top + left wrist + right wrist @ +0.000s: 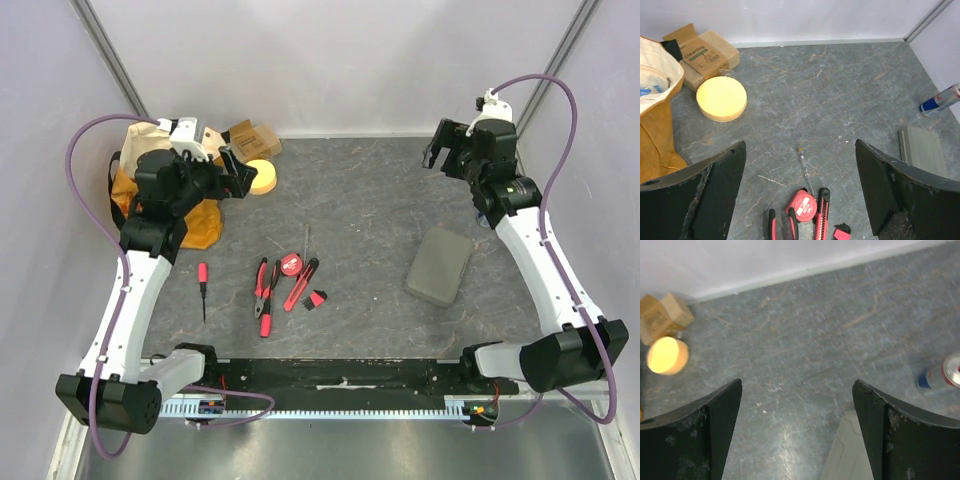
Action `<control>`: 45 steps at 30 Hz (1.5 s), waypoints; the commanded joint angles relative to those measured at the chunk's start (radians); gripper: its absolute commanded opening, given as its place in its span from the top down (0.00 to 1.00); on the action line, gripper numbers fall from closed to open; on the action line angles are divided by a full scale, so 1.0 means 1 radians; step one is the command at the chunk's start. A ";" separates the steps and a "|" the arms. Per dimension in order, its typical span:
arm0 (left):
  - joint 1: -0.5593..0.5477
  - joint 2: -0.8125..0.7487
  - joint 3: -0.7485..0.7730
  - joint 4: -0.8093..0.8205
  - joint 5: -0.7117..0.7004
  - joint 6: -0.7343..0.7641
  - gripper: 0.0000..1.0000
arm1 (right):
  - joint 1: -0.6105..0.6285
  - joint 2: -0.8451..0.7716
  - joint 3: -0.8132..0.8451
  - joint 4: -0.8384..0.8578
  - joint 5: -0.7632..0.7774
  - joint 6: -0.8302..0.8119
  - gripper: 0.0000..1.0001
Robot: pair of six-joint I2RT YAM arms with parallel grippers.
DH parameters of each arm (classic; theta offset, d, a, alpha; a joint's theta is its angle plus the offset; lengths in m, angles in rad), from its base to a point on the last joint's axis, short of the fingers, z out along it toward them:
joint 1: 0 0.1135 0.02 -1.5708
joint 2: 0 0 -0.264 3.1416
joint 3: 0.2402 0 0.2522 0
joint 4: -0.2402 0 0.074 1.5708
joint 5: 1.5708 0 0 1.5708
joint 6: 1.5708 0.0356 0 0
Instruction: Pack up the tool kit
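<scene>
The tool kit's grey-green case lies shut on the table right of centre; it also shows in the left wrist view and the right wrist view. Red-and-black tools lie loose at front centre: a screwdriver, pliers, tape measure, utility knife, hex keys and a thin clear screwdriver. My left gripper hangs open at the back left, above and behind the tape measure. Raised at the back right, my right gripper is open and holds nothing.
An orange-and-cream tote bag sits at the back left under my left arm. Beside it are a brown cardboard box and a round yellow sponge. A drink can stands near the right wall.
</scene>
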 commanded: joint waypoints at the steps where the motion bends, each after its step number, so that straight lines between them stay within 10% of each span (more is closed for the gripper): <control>1: 0.002 -0.031 -0.022 0.059 0.050 -0.044 0.05 | 0.002 0.040 0.070 -0.247 0.105 0.034 0.02; 15: 0.003 -0.051 -0.174 0.149 0.154 -0.187 0.05 | 0.084 -0.076 -0.310 -0.408 0.390 0.261 0.02; 28: -0.004 0.087 -0.289 0.297 0.437 -0.356 0.06 | 0.019 -0.113 -0.554 -0.260 0.223 0.310 0.02; 45: -0.090 0.250 -0.272 0.344 0.452 -0.362 0.09 | -0.036 0.048 -0.689 0.035 -0.091 0.131 0.09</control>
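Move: Below and behind the right hand lies the grey case: about 14 cm back, 3 cm to its right and 30 cm down. From the case the drink can stands some 13 cm to the right and 10 cm farther out, and the red hex key set some 27 cm to the left and 8 cm nearer. From the left hand the case is about 40 cm to the right, 8 cm back and 31 cm down; the tape measure lies 9 cm back and 6 cm to its right. Swooping down about 27 cm, the wide-open right hand draws back some 15 cm and slightly right, wrist tipping down about 40 degrees, then eases forward and left, fingers astride the case with one finger against its right edge. Meanwhile the open left hand sinks some 13 cm and goes about 10 cm right towards the case, tipping down and turning clockwise. ##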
